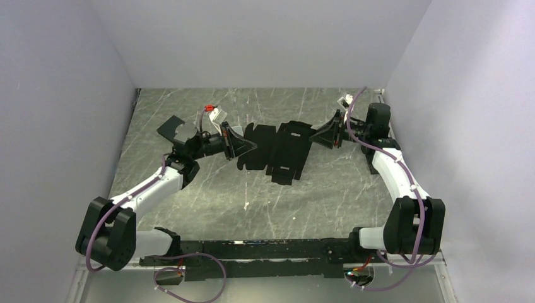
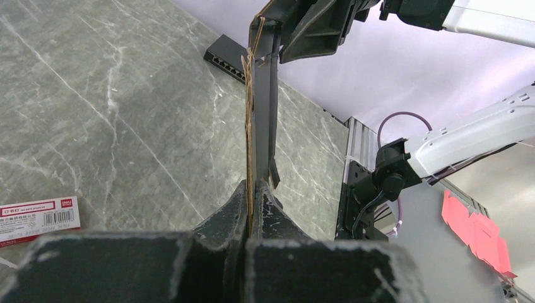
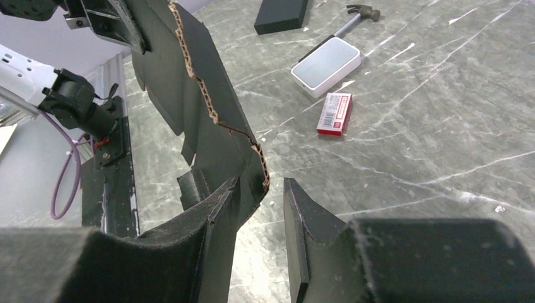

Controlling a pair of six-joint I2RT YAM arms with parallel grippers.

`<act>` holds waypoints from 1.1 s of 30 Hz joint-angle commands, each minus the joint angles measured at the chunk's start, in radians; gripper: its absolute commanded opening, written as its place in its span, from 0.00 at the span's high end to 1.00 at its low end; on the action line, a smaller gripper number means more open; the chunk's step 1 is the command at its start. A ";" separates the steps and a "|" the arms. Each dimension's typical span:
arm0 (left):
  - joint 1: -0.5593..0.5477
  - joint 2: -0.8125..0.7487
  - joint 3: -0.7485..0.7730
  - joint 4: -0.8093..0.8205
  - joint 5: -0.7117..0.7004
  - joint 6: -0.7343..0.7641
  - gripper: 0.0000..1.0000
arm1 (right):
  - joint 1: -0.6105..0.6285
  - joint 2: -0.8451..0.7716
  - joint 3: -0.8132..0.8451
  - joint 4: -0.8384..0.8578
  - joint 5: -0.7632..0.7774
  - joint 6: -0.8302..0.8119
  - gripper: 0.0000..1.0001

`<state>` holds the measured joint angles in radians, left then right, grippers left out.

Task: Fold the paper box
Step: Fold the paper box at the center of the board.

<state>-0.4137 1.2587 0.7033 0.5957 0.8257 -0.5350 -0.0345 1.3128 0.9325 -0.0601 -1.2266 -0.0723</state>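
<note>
The paper box (image 1: 281, 148) is a flat black die-cut cardboard sheet with flaps, held up off the table between my two arms. My left gripper (image 1: 249, 146) is shut on its left edge. In the left wrist view the brown corrugated edge (image 2: 251, 126) runs straight up out of the closed jaws of the left gripper (image 2: 253, 197). My right gripper (image 1: 318, 134) is at the sheet's right end. In the right wrist view its jaws stand apart; a flap corner of the box (image 3: 202, 95) rests against the left finger (image 3: 214, 214), with a clear gap to the right finger (image 3: 303, 214).
On the marble table lie a silver-grey case (image 3: 326, 65), a small red-and-white packet (image 3: 334, 113), a hammer (image 3: 359, 14) and a black slab (image 3: 281, 14). White walls close in three sides. A black rail (image 1: 252, 259) runs along the near edge.
</note>
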 commanded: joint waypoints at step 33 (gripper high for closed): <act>0.039 0.087 0.100 -0.119 -0.060 -0.323 1.00 | 0.159 -0.110 0.073 -0.336 0.373 -0.628 1.00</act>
<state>-0.3889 1.3231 0.7616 0.4526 0.7837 -0.7265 0.0902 1.2232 1.0107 -0.3313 -0.9810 -0.5247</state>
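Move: The box blank is already up off the table with its left part held in my left fingers. Its far right corner stands between my open right fingertips, about 1 cm left of that hand and 1 cm above. From my left hand that corner is some 17 cm to the right and 3 cm ahead. Below my right hand by nearly 20 cm, the red carton lies about 10 cm ahead and 17 cm left, the white case 12 cm ahead and 25 cm left. I ease my right hand up about 1 cm around the box's far right corner and shut its fingers, pinching the cardboard edge. Then I tip those fingers down and roll the hand's forward side up, some 25 degrees in all, shifting 1 cm left and sinking back. Late on, my left hand keeps its pinch, creeps about 2 cm forward and down, and tilts its forward side down nearly 20 degrees. ##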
